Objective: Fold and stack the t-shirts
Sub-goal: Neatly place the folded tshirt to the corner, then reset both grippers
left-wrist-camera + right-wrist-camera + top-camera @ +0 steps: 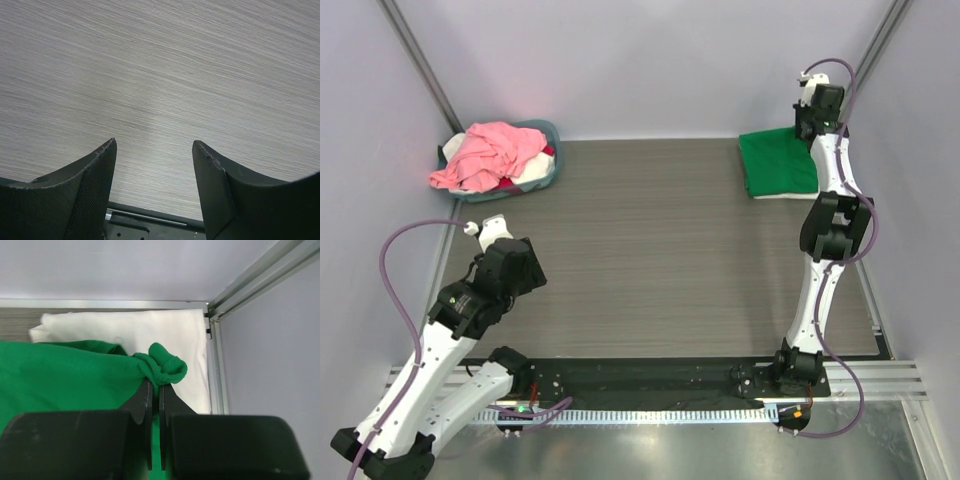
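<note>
A folded bright green t-shirt [775, 160] lies at the table's far right corner on top of a folded white t-shirt [150, 330]. My right gripper [155, 382] is shut on a bunched corner of the green t-shirt [65, 375], near the corner post. In the top view the right gripper [808, 128] sits at the green shirt's far right edge. A pink t-shirt [488, 155] lies crumpled in the basket at far left, with white and red cloth under it. My left gripper [155, 150] hangs open over bare table near the left front; the top view shows the left gripper [495, 232] too.
The round blue-grey basket [548, 128] stands at the far left corner against the wall. Walls and metal frame posts [250, 280] close in the back and sides. A black base rail [650, 375] runs along the near edge.
</note>
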Controlling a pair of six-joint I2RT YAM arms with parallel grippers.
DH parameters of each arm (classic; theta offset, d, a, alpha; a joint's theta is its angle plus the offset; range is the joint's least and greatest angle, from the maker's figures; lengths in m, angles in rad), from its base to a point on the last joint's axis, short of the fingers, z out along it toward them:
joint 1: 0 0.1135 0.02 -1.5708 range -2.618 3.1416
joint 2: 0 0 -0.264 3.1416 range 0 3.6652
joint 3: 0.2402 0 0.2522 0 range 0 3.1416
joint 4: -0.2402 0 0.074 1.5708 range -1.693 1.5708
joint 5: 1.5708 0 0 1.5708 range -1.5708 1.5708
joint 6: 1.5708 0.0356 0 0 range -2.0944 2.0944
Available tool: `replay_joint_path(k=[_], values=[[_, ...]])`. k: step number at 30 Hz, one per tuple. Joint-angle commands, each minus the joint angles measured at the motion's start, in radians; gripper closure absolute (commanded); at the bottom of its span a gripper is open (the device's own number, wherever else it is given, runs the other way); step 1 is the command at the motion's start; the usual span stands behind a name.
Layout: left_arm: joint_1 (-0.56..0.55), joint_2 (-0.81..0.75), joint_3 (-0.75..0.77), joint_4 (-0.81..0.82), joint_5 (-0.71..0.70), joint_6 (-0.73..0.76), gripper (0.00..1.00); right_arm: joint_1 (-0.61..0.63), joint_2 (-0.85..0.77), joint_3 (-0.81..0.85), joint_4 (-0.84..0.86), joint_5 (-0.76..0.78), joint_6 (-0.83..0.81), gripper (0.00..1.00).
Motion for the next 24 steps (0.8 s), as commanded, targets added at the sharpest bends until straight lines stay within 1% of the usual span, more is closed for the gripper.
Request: replay_joint_path(k=[1, 5, 7, 10, 11, 12, 13, 15, 18, 21, 24], values=[[0.002, -0.003, 0.008, 0.003, -0.034, -0.016, 0.37, -0.008, 0.037, 0.084, 0.108, 0.107, 0.007, 0.99], [0.003, -0.004, 0.008, 0.001, -0.034, -0.016, 0.37, -0.008, 0.081, 0.085, 0.141, 0.236, 0.032, 0.99], [0.002, -0.009, 0.006, 0.003, -0.033, -0.015, 0.37, -0.008, 0.1, 0.084, 0.167, 0.253, 0.032, 0.99], [0.003, -0.015, 0.006, 0.006, -0.03, -0.013, 0.37, -0.008, 0.124, 0.084, 0.216, 0.227, 0.036, 0.98], [0.003, -0.018, 0.005, 0.007, -0.03, -0.013, 0.37, -0.008, 0.13, 0.085, 0.23, 0.22, 0.061, 0.95], [0.002, -0.018, 0.005, 0.007, -0.03, -0.013, 0.37, -0.006, 0.139, 0.101, 0.242, 0.224, 0.074, 0.67], [0.003, -0.016, 0.006, 0.007, -0.031, -0.013, 0.37, -0.008, 0.155, 0.111, 0.243, 0.233, 0.093, 0.48], [0.003, -0.016, 0.008, 0.003, -0.033, -0.016, 0.37, 0.0, 0.167, 0.151, 0.245, 0.319, 0.134, 0.09], [0.002, -0.027, 0.005, 0.001, -0.034, -0.018, 0.37, 0.002, 0.132, 0.171, 0.251, 0.436, 0.176, 0.0], [0.002, -0.038, 0.005, 0.007, -0.031, -0.016, 0.37, 0.002, 0.023, 0.147, 0.263, 0.509, 0.239, 0.0], [0.002, -0.042, 0.005, 0.003, -0.031, -0.015, 0.37, 0.002, -0.115, 0.081, 0.27, 0.496, 0.312, 0.0]])
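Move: The white t-shirt stack in the far right corner has its middle about 10 cm back and 3 cm left of the right hand, some 6 cm below. The folded green t-shirt, already pinched at its far right corner, spreads from those fingers, its middle roughly 9 cm back and 5 cm left. The table's corner lies about 4 cm ahead and 10 cm right. From the left hand the white stack is around 35 cm ahead and 76 cm right. The green t-shirt's held corner is carried down about 5 cm and rightward, slightly forward, onto the far right part of the white stack by the right hand. There the fingers open wide and let go; the empty hand slides on right towards the wall, then lifts back to its starting height, turning clockwise to nearly 30 degrees in all and tipping up slightly. ##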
